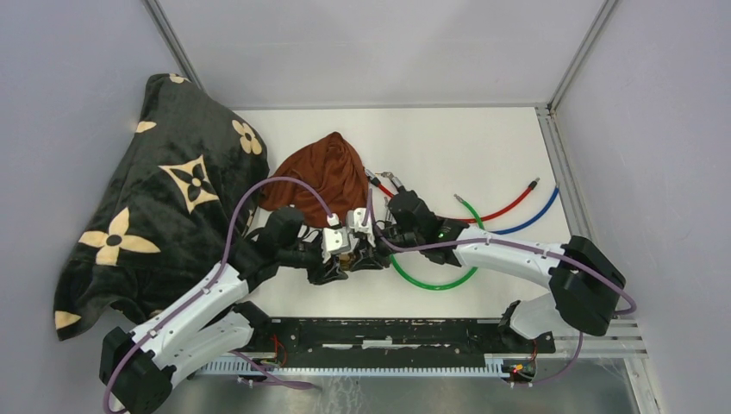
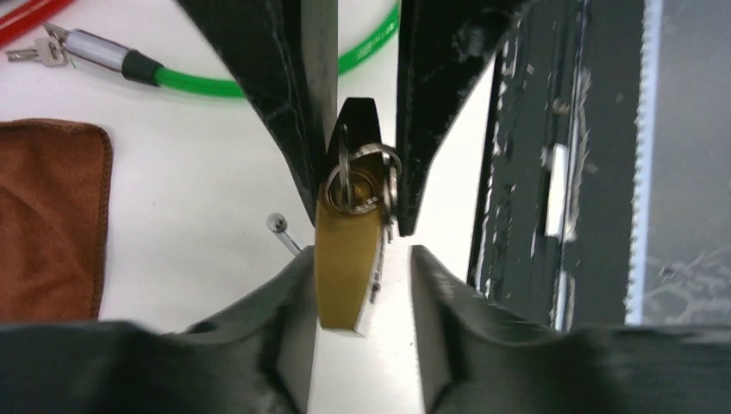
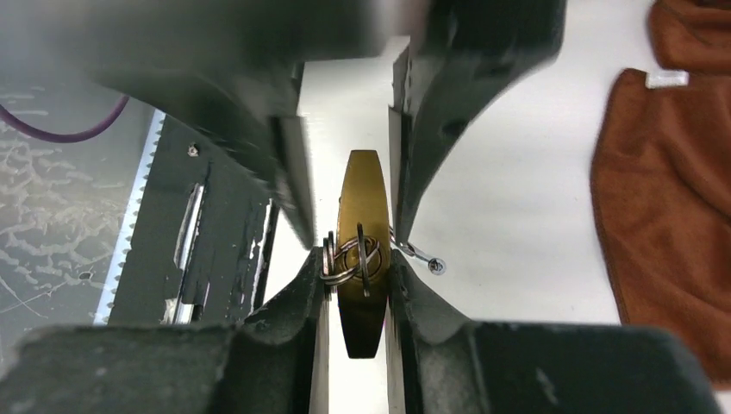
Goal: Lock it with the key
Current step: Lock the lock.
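Note:
A brass padlock [image 2: 349, 259] hangs at the table's middle between both grippers, also seen as padlock [image 3: 362, 185] and padlock [image 1: 349, 251]. A steel key [image 3: 364, 323] with steel rings [image 3: 349, 257] sits in its end. My right gripper [image 3: 358, 259] is shut on the padlock's body. My left gripper [image 2: 362, 259] stands open around the padlock body: its left finger touches the brass, its right finger stands apart. A thin steel rod tip [image 2: 278, 226] pokes out beside the padlock. From above, left gripper [image 1: 332, 250] and right gripper [image 1: 372, 246] face each other.
A brown cloth [image 1: 323, 172] lies just behind the grippers, a dark flower-patterned blanket [image 1: 164, 207] at the left. Green cable [image 1: 431, 280], red cable [image 1: 504, 207] and blue cable [image 1: 534, 220] lie at the right. A black rail [image 1: 388, 332] runs along the near edge.

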You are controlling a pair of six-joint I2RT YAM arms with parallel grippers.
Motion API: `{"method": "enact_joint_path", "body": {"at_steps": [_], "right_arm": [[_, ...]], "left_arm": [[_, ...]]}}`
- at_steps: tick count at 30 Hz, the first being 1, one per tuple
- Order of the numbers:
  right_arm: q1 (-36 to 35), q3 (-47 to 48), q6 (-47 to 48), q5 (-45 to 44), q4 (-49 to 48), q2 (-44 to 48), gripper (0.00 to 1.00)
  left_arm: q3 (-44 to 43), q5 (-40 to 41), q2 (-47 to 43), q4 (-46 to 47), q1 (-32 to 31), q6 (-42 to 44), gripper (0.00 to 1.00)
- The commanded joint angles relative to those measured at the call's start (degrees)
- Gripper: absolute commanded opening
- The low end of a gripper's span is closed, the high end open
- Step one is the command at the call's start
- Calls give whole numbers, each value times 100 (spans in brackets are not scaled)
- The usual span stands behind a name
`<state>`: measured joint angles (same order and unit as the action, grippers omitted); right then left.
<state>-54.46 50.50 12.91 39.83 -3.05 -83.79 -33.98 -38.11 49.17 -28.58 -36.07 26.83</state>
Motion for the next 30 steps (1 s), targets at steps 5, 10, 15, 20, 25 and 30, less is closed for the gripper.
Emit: {"method": "enact_joint_path", "body": {"at_steps": [5, 10, 15, 20, 25, 30], "right_arm": [[428, -707, -1135, -775, -1254, 1345, 0], [589, -1132, -1860, -1033, -1981, 2150, 0], [594, -1555, -2738, -1244, -3143, 2695, 0], [594, -1841, -3374, -1235, -4255, 2833, 0], [586, -1967, -3750, -1020, -4972, 2782, 0], [559, -1987, -3780, -904, -5018, 2831, 0]], "left_arm": [[132, 268, -860, 1597, -36, -1364, 75], [447, 710, -1593, 2345, -32, -1952, 80], [504, 715, -2101, 3217, -32, -2411, 80], [486, 603, -2144, 3294, -33, -2517, 80], [554, 546, -1924, 3363, -34, -2632, 78], [490, 515, -1569, 3363, -39, -2511, 73]]}}
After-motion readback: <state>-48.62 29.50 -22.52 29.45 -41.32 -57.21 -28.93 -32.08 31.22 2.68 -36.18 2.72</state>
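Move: The lock is already in the right hand's fingers, its middle roughly 2 cm to the left of that hand point and 1 cm below. From the left hand, whose partly open fingers still flank the lock, it sits some 2 cm to the right. The brown cloth lies about 16 cm ahead of the left hand and 3 cm to its left, the green cable's metal end 12 cm ahead and 8 cm to the right, both some 13 cm lower. The lock stays pinched in the right gripper, which first draws it about 5 cm to the right out of the left fingers, then lifts it roughly 14 cm, tipping its fingers up from slanting down to nearly level. The left hand opens wide and rises about as far with a similar upward tip, keeping its open fingers facing the lock. ##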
